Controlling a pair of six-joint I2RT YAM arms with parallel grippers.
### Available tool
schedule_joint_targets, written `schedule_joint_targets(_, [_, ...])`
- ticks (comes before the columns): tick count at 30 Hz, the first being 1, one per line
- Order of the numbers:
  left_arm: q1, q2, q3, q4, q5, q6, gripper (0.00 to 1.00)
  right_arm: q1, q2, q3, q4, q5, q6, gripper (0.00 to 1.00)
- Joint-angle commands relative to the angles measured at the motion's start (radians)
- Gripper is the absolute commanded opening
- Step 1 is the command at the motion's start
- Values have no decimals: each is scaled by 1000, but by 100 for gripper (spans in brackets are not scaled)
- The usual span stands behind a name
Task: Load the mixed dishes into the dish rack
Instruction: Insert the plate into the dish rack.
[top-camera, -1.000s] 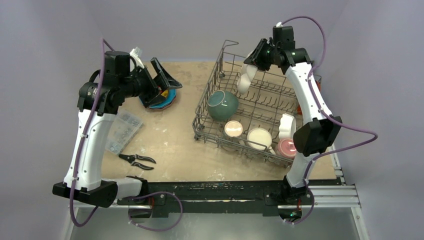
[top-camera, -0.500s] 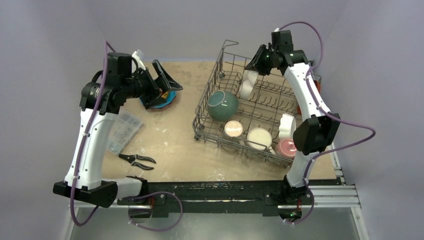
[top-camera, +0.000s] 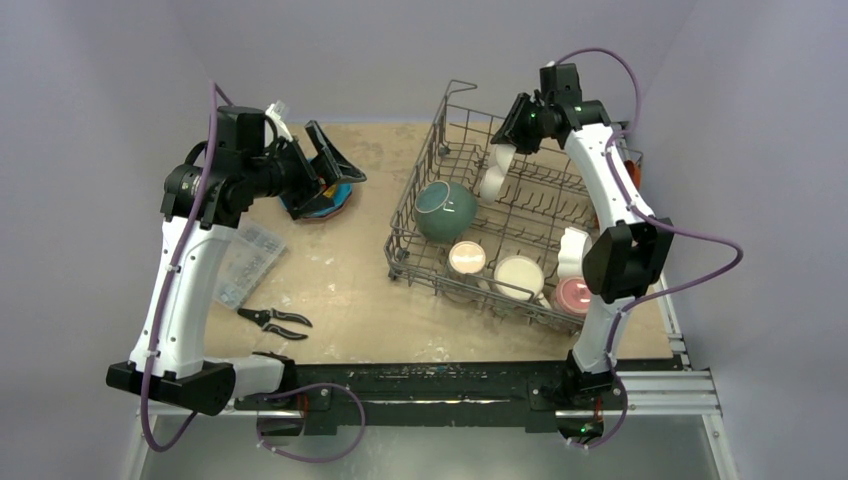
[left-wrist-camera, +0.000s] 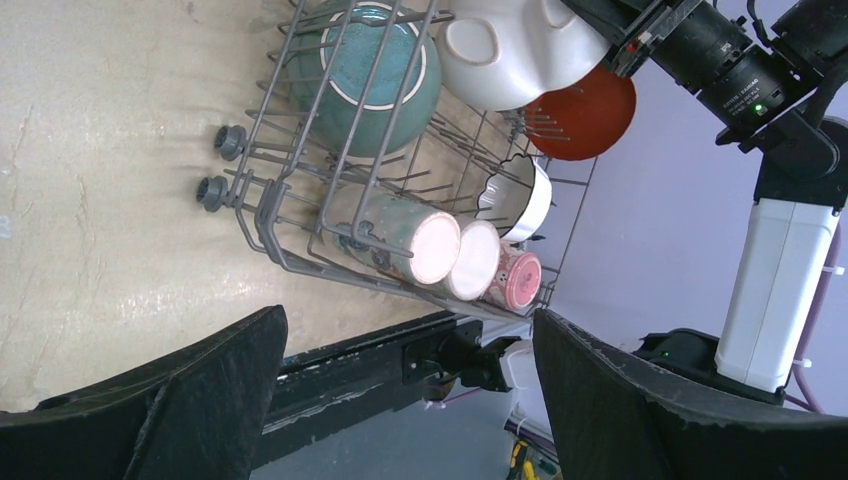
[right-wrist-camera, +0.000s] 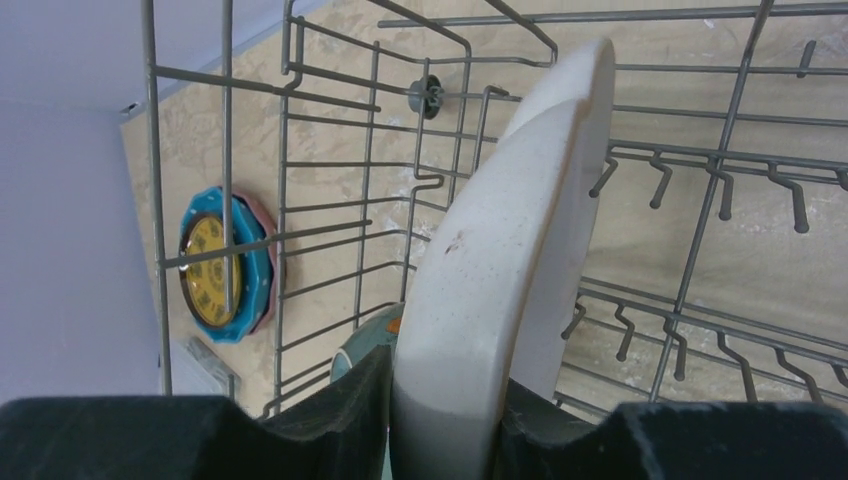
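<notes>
My right gripper (top-camera: 512, 128) (right-wrist-camera: 445, 420) is shut on the rim of a white divided plate (top-camera: 492, 170) (right-wrist-camera: 500, 270), which stands on edge among the tines at the back of the dish rack (top-camera: 398, 232) (right-wrist-camera: 285, 150). Inside the rack lie a teal bowl (top-camera: 445, 210) (left-wrist-camera: 375, 70), three mugs (top-camera: 467, 258) (top-camera: 518, 275) (top-camera: 572, 295) and a small white bowl (top-camera: 573, 250). An orange plate (left-wrist-camera: 585, 110) shows inside the rack, at its right end. My left gripper (top-camera: 330, 165) (left-wrist-camera: 410, 400) hangs open and empty above a stack of blue and pink plates (top-camera: 320, 200) (right-wrist-camera: 225, 262) on the table's far left.
Black-handled pliers (top-camera: 272, 320) lie near the front left. A clear plastic compartment box (top-camera: 243, 262) sits beside my left arm. The rack (left-wrist-camera: 262, 210) fills the right half of the table, its tall wire sides rising around the held plate.
My right arm has drawn in and the white plate has sunk lower between the rack's back tines. The left gripper has shifted slightly and stays open.
</notes>
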Motion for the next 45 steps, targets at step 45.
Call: schedule_joint_targets(45, [8,67,35,29,64,-25,91,-29,-74,-14,102,10,-187,70])
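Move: Straight beneath the right hand hangs the white divided plate, its rim still in the fingers and its middle about 9 cm below them, nearly upright in the rack. The green bowl lies some 8 cm back and 10 cm left of this hand, about 16 cm lower; the white scalloped bowl is roughly 14 cm back and 16 cm right, 17 cm down. From the left hand the plate is about 20 cm ahead, 28 cm right and 21 cm lower. Letting go of the white plate's rim, the right hand spreads its fingers from a narrow grip to well open while shifting about 3 cm to the right and slightly forward over the rack. It then rises some 4 cm, its fingers tipping up about 10 degrees, before easing back left and sinking roughly 2 cm, with the fingers staying open above the plate. ##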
